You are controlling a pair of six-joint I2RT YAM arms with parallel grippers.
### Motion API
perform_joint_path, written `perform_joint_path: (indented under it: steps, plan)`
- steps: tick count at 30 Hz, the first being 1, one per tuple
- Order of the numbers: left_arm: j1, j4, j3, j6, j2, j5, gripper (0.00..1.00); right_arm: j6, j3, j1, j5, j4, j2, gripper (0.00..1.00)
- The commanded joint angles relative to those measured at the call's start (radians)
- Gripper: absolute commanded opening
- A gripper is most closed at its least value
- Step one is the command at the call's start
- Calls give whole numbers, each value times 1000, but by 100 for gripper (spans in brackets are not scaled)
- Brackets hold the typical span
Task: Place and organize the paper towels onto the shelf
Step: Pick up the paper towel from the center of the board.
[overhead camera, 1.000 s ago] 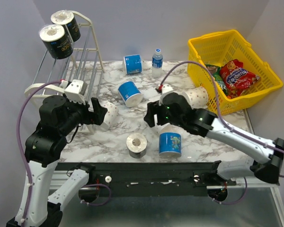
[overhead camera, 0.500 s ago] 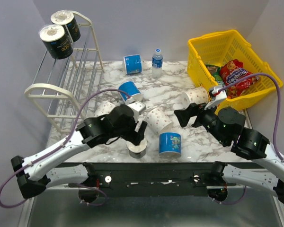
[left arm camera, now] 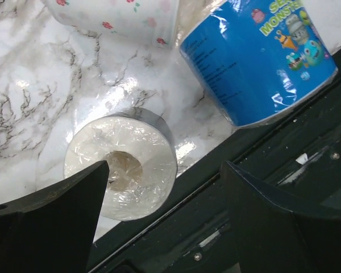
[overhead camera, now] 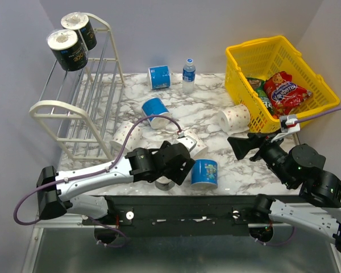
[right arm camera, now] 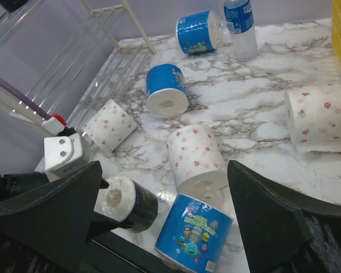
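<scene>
The shelf (overhead camera: pixel 57 108) stands at the back left with two black paper towels (overhead camera: pixel 68 50) on its top tier. More paper towels lie on the table: blue rolls (overhead camera: pixel 159 77) (overhead camera: pixel 154 109) (overhead camera: pixel 204 172) and white dotted rolls (overhead camera: pixel 234 118) (overhead camera: pixel 125 135). A black roll (left arm camera: pixel 122 168) stands on end at the front edge. My left gripper (left arm camera: pixel 165 168) hangs open over it, the roll close to the left finger (left arm camera: pixel 51 222). My right gripper (overhead camera: pixel 233 145) is open and empty, raised at the right, looking across the table at the rolls.
A yellow basket (overhead camera: pixel 247 96) with snack bags sits at the back right. A small water bottle (overhead camera: pixel 188 74) stands at the back middle. The black front rail (overhead camera: pixel 216 202) runs just below the black and blue rolls. The left arm's cable (overhead camera: pixel 153 118) loops over the table.
My left arm has swung from beside the shelf across to the front middle, over the black roll. My right arm has drawn back to the right and its jaws have spread wider.
</scene>
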State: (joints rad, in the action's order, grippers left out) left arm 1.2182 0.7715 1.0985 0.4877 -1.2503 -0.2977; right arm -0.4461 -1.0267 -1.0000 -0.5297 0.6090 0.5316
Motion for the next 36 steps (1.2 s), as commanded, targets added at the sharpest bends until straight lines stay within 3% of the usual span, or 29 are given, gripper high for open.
perform_joint_path:
  steps: [1,7,15,31,36]
  plan:
    - [1,-26,-32,14,-20,-98,90,-20,8,1,-24,43,-22,100]
    - [3,-90,-95,51,-49,-23,87,-32,22,1,-41,51,-38,100]
    - [3,-112,-127,68,-67,-34,81,-22,17,1,-30,38,-15,100]
    - [7,-86,-134,101,-72,-55,49,-23,37,1,-39,20,-42,100]
    - [10,-69,-121,104,-58,-72,49,-23,42,1,-35,21,-59,100]
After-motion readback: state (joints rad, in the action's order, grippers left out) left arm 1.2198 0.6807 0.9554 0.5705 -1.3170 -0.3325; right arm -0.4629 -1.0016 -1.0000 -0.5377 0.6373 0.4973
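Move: Just ahead and to the left of the left hand, about 2 cm out and 3 cm left, stands the black-labelled paper towel, its middle some 9 cm below the hand. At about that same depth, a blue roll lies 3 cm ahead and 11 cm right of the hand, and a dotted white roll 14 cm ahead and 6 cm right. From the right hand the standing paper towel is roughly 22 cm left, 3 cm back and 27 cm down. Sinking about 6 cm almost straight down onto the standing paper towel, mostly in the first half, the left hand sets one finger into the core hole and the other outside the roll, on its right and table-edge side. The fingers then close from nearly wide open to about half, pinching the roll's wall from above, while the wrist barely turns. ##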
